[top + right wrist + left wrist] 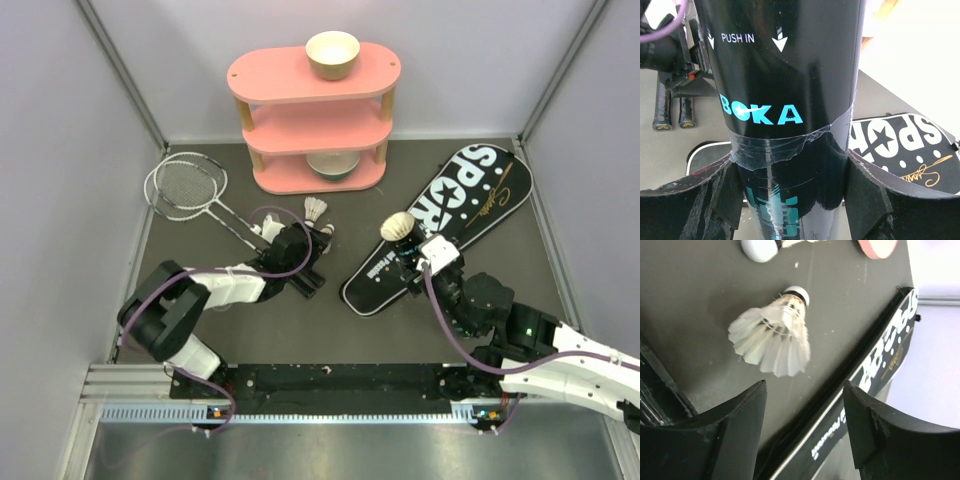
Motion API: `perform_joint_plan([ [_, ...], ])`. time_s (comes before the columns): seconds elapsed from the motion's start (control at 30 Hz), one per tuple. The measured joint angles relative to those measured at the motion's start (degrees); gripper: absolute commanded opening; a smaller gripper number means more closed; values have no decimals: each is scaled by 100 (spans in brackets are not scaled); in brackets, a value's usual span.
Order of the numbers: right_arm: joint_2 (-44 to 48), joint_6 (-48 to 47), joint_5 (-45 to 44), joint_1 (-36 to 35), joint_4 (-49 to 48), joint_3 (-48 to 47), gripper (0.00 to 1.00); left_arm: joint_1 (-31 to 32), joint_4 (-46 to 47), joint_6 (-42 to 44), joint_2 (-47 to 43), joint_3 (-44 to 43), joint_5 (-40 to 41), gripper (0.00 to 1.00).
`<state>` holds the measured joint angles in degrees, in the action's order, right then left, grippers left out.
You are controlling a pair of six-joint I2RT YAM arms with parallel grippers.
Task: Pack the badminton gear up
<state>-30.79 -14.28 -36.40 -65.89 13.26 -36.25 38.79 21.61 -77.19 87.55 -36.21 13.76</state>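
Note:
In the left wrist view a white feather shuttlecock (772,337) lies on the dark table just ahead of my left gripper (805,390), which is open with nothing between its fingers. A second shuttlecock (318,208) lies a little beyond it. Two silver-framed rackets (185,186) lie at the far left, their handles running under my left arm. My right gripper (790,170) is shut on the black tube (785,100), held over the bag's narrow end. A shuttlecock (396,227) sits at the tube's upper end. The long black bag (455,205) lettered SPORT lies on the right.
A pink three-tier shelf (315,110) stands at the back middle, with a cream bowl (332,53) on top and another (333,165) on its lowest tier. Grey walls close in the left, back and right sides.

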Motion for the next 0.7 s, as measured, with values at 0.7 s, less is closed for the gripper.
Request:
perform_joint_plan([
  [0.7, 127, -2, 118, 0, -24, 31, 2, -221, 907, -262, 1338, -507, 505, 23],
])
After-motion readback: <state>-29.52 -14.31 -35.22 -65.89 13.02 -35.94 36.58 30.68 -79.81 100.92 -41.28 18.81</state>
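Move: The nearer loose shuttlecock lies about 6 cm ahead of the empty left hand, about level with it sideways and some 5 cm below. The farther shuttlecock is roughly 9 cm beyond that one and 1 cm to its left; the racket handles sit about 3 cm back and 8 cm left of the hand. From the right hand, still holding the tube, the nearer shuttlecock is some 15 cm ahead, 24 cm left and 21 cm below. The left hand reaches about 5 cm forward, first dipping 3 cm, fingers closing halfway at the nearer shuttlecock's skirt. ##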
